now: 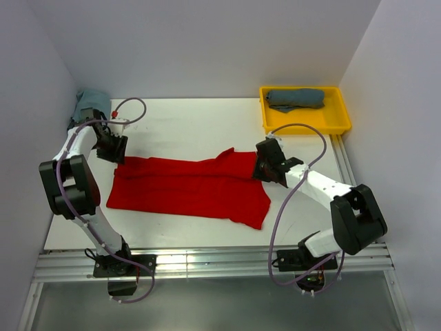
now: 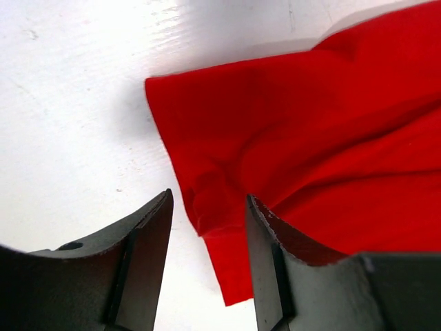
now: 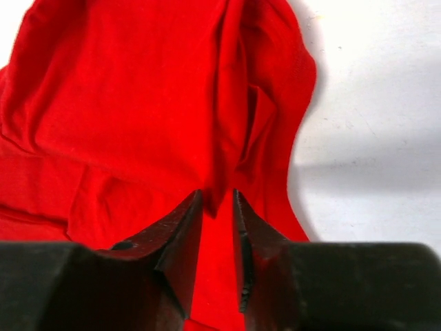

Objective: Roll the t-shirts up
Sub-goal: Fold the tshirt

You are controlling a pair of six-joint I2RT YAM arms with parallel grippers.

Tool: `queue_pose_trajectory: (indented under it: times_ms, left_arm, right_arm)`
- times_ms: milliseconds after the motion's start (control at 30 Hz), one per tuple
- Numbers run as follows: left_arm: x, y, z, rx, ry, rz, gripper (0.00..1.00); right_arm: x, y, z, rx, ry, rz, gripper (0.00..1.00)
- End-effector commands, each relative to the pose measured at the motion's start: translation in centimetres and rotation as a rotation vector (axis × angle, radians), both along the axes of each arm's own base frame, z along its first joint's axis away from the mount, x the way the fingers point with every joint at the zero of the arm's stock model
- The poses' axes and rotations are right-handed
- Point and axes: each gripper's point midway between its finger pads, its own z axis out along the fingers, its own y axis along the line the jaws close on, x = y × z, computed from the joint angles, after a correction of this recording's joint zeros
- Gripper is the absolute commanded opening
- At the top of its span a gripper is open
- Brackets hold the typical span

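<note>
The red t-shirt [image 1: 186, 186] lies folded into a long band across the white table. My left gripper [image 1: 114, 148] is at its far left corner. In the left wrist view the left gripper [image 2: 209, 196] is open, its jaws over the left edge of the red t-shirt [image 2: 310, 138]. My right gripper [image 1: 267, 162] is at the shirt's right end. In the right wrist view the right gripper [image 3: 217, 193] has its jaws nearly together on a raised fold of the red t-shirt [image 3: 124, 103].
A yellow tray [image 1: 341, 127] at the back right holds the rolled slate-blue t-shirt [image 1: 296, 98]. The light teal t-shirt [image 1: 91, 103] is bunched at the back left corner by the wall. Walls close in the table on three sides.
</note>
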Motion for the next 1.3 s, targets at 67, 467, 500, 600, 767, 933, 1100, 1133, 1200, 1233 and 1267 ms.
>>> queue_pose_trajectory:
  times_ms: [67, 467, 500, 600, 767, 933, 1100, 1133, 1200, 1233, 1267]
  left_arm:
    - [1.2, 0.9, 3.2, 0.006, -0.092, 0.01, 0.5]
    - [3.4, 0.1, 6.3, -0.082, -0.136, 0.018, 0.5]
    - [3.5, 0.0, 6.2, -0.089, -0.135, 0.024, 0.5]
    - [3.8, -0.4, 6.6, -0.104, -0.139, 0.017, 0.5]
    - [4.4, -0.9, 7.7, -0.117, -0.162, 0.008, 0.5]
    - [4.8, -1.4, 8.0, -0.127, -0.175, -0.001, 0.5]
    - [4.7, -1.6, 7.9, -0.129, -0.175, -0.006, 0.49]
    - [4.7, -1.6, 7.9, -0.129, -0.176, -0.008, 0.49]
    - [4.7, -1.5, 7.9, -0.127, -0.175, -0.007, 0.49]
    - [4.6, -1.6, 7.9, -0.131, -0.172, -0.008, 0.49]
    - [4.7, -1.6, 7.9, -0.131, -0.174, -0.01, 0.49]
  right_arm:
    - [1.2, -0.2, 3.6, -0.015, -0.086, -0.008, 0.34]
    - [9.4, 4.4, 7.6, 0.061, -0.12, 0.044, 0.42]
    - [10.1, 4.9, 7.4, 0.07, -0.118, 0.044, 0.44]
    - [11.8, 6.1, 5.6, 0.082, -0.068, 0.034, 0.49]
    - [13.2, 7.4, 3.1, 0.103, -0.006, 0.012, 0.54]
    - [14.2, 8.5, 0.8, 0.13, 0.039, 0.004, 0.55]
    - [14.9, 9.0, 0.1, 0.154, 0.045, -0.03, 0.55]
    - [15.0, 8.9, -0.2, 0.154, 0.047, -0.04, 0.54]
    - [15.2, 8.9, -0.6, 0.154, 0.056, -0.051, 0.53]
    - [15.2, 9.0, -0.8, 0.161, 0.063, -0.048, 0.52]
    - [15.2, 9.0, -0.9, 0.161, 0.068, -0.052, 0.51]
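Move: The red t-shirt's upturned peak on its far edge lies about 12 cm ahead of the right hand, 8 cm to its left and a couple of centimetres lower. The shirt's far right corner is roughly 9 cm straight ahead of the right hand; the yellow bin sits some 29 cm ahead and 16 cm right. From the left hand the peak lies around 37 cm right and 4 cm ahead, and the shirt's far left corner only about 3 cm ahead and 1 cm left. The red shirt's upturned peak is what the right hand goes for: it lifts about 8 cm off the folded right side, arcs forward and some 8 cm left over the cloth, then drops steeply, fingers opening wider, to straddle the peak slightly below its starting height. The left hand, already open, backs off upward and forward, away from the shirt's left corner. ##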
